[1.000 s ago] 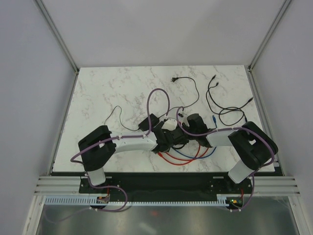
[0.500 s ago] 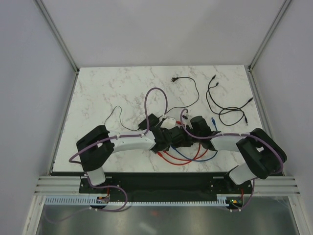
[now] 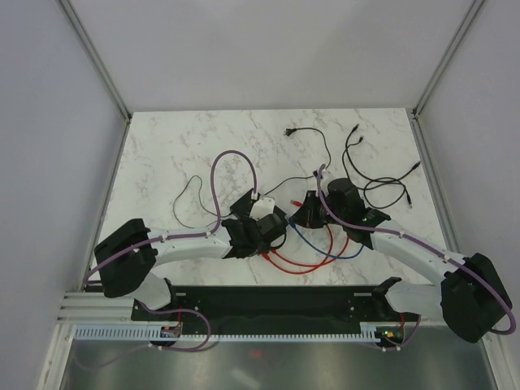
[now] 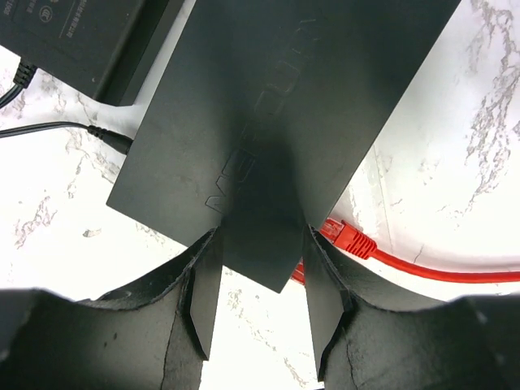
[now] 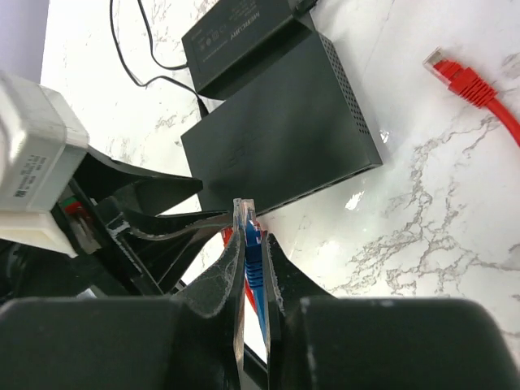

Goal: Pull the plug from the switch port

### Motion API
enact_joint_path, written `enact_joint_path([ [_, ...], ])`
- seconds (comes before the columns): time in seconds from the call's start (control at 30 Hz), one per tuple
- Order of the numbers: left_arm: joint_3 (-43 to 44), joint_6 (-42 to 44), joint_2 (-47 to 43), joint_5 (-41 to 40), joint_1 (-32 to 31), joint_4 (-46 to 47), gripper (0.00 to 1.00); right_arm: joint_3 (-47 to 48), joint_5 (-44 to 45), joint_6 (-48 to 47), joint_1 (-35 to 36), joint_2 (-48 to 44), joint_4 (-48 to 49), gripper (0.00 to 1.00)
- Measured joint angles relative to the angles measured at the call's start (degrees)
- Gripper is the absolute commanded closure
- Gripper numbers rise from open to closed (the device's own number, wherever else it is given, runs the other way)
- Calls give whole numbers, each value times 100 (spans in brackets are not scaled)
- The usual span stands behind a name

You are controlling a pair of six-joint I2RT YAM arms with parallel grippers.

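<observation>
The switch [image 4: 276, 106] is a flat matte-black box lying on the marble. My left gripper [image 4: 262, 244] is part open around its near corner, one finger on each side. My right gripper [image 5: 252, 231] is shut on the blue plug [image 5: 252, 244]. The plug's clear tip sticks out past the fingertips, just in front of the switch [image 5: 284, 130] and its port side. From above, the left gripper [image 3: 272, 226] and right gripper [image 3: 307, 218] stand close together mid-table, hiding most of the switch. The blue cable [image 3: 341, 253] trails toward the front.
A smaller black box [image 5: 244, 36] with a thin black cord lies behind the switch. One red plug [image 4: 349, 238] lies against the switch's port side, another red plug [image 5: 455, 73] loose on the marble. Red cable [image 3: 284, 264] loops near the front edge. Loose black cables [image 3: 378, 187] lie back right.
The right arm has lifted its gripper and the wrists have drawn apart. The right jaws have tightened slightly on the blue plug, and more blue cable shows beside the switch.
</observation>
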Motion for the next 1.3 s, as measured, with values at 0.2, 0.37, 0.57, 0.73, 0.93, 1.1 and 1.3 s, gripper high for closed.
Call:
enact_joint_path([
  [0.2,-31,2,-26,4,0,133,49,415,304,-90,-48,-271,-671,100],
  [0.37,-153,0,-111,4,0,203,48,1047,605,-273,-234,-317,-1268,100],
  [0.57,-186,2,-114,4,0,260,48,2175,907,-380,-511,-533,-1899,100],
  [0.73,-188,2,-114,7,0,289,48,3008,1099,-367,-520,-776,-2140,100],
  [0.93,-188,2,-114,7,0,297,48,4028,1679,-511,-531,-592,-2544,100],
  [1.1,-188,2,-114,7,0,306,48,4629,2406,-798,-789,-166,-2776,100],
  [1.3,-190,2,-116,7,0,313,48,4763,2782,-1110,-1818,463,-2761,100],
])
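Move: The right hand already holds the blue plug, out of its port, above the switch's right edge. The tangle of black cables, the side it heads for, lies about 19 cm ahead, 26 cm right and 11 cm below. The switch's middle is some 7 cm to its left, 1 cm ahead and 10 cm below; a loose red plug lies 10 cm ahead, 2 cm right, 11 cm down. From the left hand the black cables lie roughly 23 cm ahead, 33 cm right and 5 cm down. Up and away from the switch, the right hand carries the blue plug still pinched in its fingers, climbing some 26 cm, then swings forward and right on the black cables' side, sinking slightly; it ends about 15 cm farther out and 16 cm to the right. The wrist turns some 40 degrees clockwise and the fingertips tip up, so they point more forward and level. ##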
